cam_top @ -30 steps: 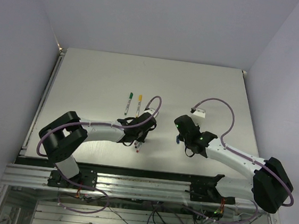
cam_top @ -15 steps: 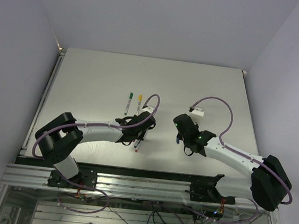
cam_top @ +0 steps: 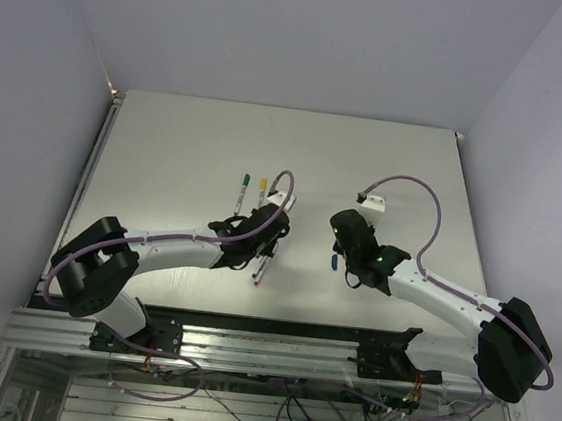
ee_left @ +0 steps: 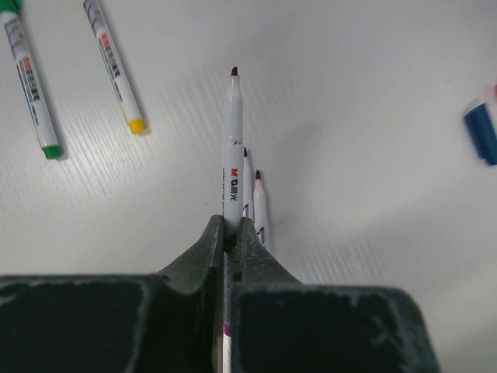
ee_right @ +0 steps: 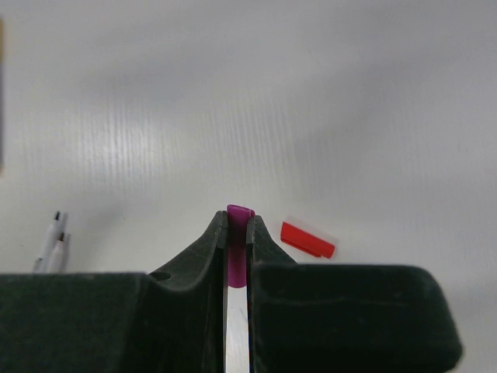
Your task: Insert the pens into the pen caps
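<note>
My left gripper (ee_left: 231,224) (cam_top: 267,231) is shut on a grey-white pen (ee_left: 232,148) with a dark purple tip, held above the table. Two uncapped pens (ee_left: 260,203) (cam_top: 260,268) lie just beneath it. A green-capped pen (ee_left: 29,85) (cam_top: 242,193) and a yellow-capped pen (ee_left: 115,68) (cam_top: 262,194) lie further off to the left. My right gripper (ee_right: 238,216) (cam_top: 344,237) is shut on the purple pen cap (ee_right: 239,233). A red pen cap (ee_right: 307,238) lies on the table just right of it. A blue pen cap (ee_left: 481,132) (cam_top: 334,261) rests between the two grippers.
The grey table (cam_top: 188,140) ends at a metal rail (cam_top: 249,326) by the arm bases. Purple cables loop over both wrists, and a small white connector block (cam_top: 374,199) lies behind the right arm.
My left arm has risen, lifting the held pen higher above the table. My right gripper has shifted slightly with the purple cap.
</note>
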{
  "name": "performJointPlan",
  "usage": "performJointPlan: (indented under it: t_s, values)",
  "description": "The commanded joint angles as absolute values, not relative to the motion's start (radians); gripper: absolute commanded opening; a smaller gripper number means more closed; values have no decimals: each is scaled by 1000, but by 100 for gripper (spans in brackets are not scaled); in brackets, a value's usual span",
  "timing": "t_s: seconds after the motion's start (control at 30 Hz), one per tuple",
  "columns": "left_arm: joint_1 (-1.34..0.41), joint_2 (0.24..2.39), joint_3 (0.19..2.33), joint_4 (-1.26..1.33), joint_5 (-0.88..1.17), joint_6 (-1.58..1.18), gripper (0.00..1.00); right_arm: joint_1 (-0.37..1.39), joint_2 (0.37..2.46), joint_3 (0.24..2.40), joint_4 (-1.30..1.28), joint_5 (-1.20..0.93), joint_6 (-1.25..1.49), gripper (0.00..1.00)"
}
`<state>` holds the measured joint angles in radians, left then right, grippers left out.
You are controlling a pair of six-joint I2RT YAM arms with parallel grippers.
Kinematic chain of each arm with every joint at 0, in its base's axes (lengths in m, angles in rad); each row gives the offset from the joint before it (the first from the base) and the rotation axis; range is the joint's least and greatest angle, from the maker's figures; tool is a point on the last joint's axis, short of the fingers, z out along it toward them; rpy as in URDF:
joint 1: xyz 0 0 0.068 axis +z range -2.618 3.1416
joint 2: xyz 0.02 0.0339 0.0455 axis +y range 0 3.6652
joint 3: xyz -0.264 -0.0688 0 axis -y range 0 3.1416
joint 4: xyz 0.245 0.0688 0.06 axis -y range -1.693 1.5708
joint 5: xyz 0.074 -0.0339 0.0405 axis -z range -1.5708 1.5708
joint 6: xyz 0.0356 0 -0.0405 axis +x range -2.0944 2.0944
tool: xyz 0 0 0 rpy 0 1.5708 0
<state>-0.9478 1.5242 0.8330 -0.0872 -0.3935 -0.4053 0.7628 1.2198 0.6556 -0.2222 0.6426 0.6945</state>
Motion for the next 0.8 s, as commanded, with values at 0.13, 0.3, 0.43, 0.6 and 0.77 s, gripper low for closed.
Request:
performJointPlan:
  t_s: [0.13,0.3,0.43,0.6,0.77]
  values:
    - [-942,1422,805,154,-360,-317,7,620,1134,666,41,562,584,0]
    - [-943,1404,804,251,-320,-264,7,467,1088,642,209,413,544,0]
    - [-943,1409,807,334,-248,-250,7,448,1058,629,334,401,484,0]
    - [-942,1408,768,518,-78,-259,7,448,1011,561,551,351,426,0]
    - [-947,1424,769,551,36,-261,7,448,979,489,723,261,396,0]
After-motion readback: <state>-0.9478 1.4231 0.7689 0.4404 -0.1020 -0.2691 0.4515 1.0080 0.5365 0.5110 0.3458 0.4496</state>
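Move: The purple cap, already pinched in the right fingers, is about 15 cm to the right of the left hand, level ahead and 2 cm higher. Two loose pens lie 7 cm below the left hand, 5 cm back and 2 cm left. From the right hand, the purple pen, already in the left fingers, is 3 cm ahead, 14 cm left and 2 cm lower. The red cap is 9 cm below, 4 cm right; the blue cap, equally low, 2 cm back and 1 cm right. The purple cap is carried up some 15 cm and about 7 cm forward, drifting a little right, as the right wrist tips its fingers up roughly 35 degrees, nearly to level. The purple pen rises about 11 cm with the left hand and swings right, mostly in the second half, its wrist rolling left side down and turning clockwise. Both grips stay shut. ##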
